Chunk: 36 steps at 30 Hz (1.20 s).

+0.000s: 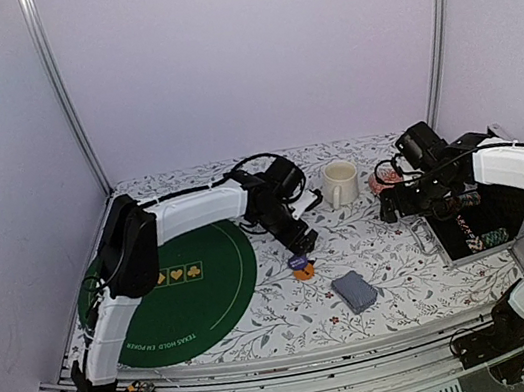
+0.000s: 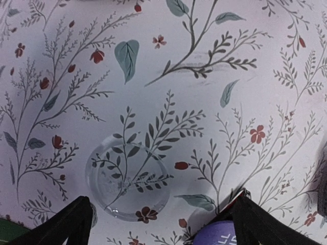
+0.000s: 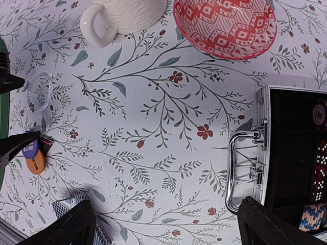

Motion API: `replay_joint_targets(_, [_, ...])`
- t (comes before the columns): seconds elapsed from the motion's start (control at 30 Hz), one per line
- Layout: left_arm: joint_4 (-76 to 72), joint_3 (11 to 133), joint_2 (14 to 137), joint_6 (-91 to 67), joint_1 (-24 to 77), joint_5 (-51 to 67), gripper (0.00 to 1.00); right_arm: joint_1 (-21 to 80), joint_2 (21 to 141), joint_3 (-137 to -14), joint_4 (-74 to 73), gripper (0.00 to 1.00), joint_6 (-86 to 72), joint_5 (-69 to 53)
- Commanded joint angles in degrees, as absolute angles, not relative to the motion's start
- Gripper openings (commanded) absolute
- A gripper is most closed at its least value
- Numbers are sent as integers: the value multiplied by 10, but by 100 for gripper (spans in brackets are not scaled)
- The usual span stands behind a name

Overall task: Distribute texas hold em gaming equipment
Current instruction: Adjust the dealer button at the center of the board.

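Note:
A clear disc [image 2: 127, 176] lies flat on the floral cloth just ahead of my left gripper [image 2: 163, 232], which hangs open above it with nothing between its fingers. A purple disc [image 2: 225, 236] sits beside the right finger, on a black-and-red marker [image 2: 240, 198]. From above, the left gripper [image 1: 303, 242] is just behind the purple disc [image 1: 299, 261] and the orange button [image 1: 303, 273]. A grey-blue deck of cards [image 1: 354, 291] lies nearer the front. My right gripper [image 3: 166, 229] is open and empty over bare cloth, with the cards [image 3: 71, 209] by its left finger and striped chips [image 3: 311, 217] in the case.
A cream mug [image 1: 340, 182] and a red-patterned dish [image 1: 384, 179] stand at the back. An open metal case [image 1: 481, 228] with a chrome handle [image 3: 245, 168] lies at the right. A round green felt mat [image 1: 173, 293] covers the left of the table.

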State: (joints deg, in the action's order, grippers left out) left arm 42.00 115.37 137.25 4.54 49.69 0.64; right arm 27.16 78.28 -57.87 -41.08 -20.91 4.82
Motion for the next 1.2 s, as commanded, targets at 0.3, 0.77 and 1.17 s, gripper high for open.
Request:
replay_joint_targets(0.3, [523,1321,1486,126,462,6,98,272,767,-581,-396,99,-200,41])
replay_joint_targets(0.77, [524,1247,1472,136,455,34,80,272,771,-595,-406,99,-191,51])
replay_joint_targets(1.17, [506,1241,1453,130,455,28,39,272,767,-601,-410,99,-190,52])
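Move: The clear dealer button lies just ahead of my open left hand, about 3 cm forward, 1 cm left and 3 cm below. The small blind button is some 4 cm back from this hand and 1 cm left. The orange blind button is about 7 cm back, straight behind the hand, and the mug is some 12 cm ahead and 11 cm right. From my right hand, the dealer button is roughly 7 cm ahead, 21 cm left and 12 cm below. I carry my left hand about 4 cm forward, rising slightly at first, then sink it some 3 cm from its starting height so the open fingers straddle the dealer button. They close from wide open to a little over half, pinching the button's rim from both sides as the hand eases back 1 cm. ##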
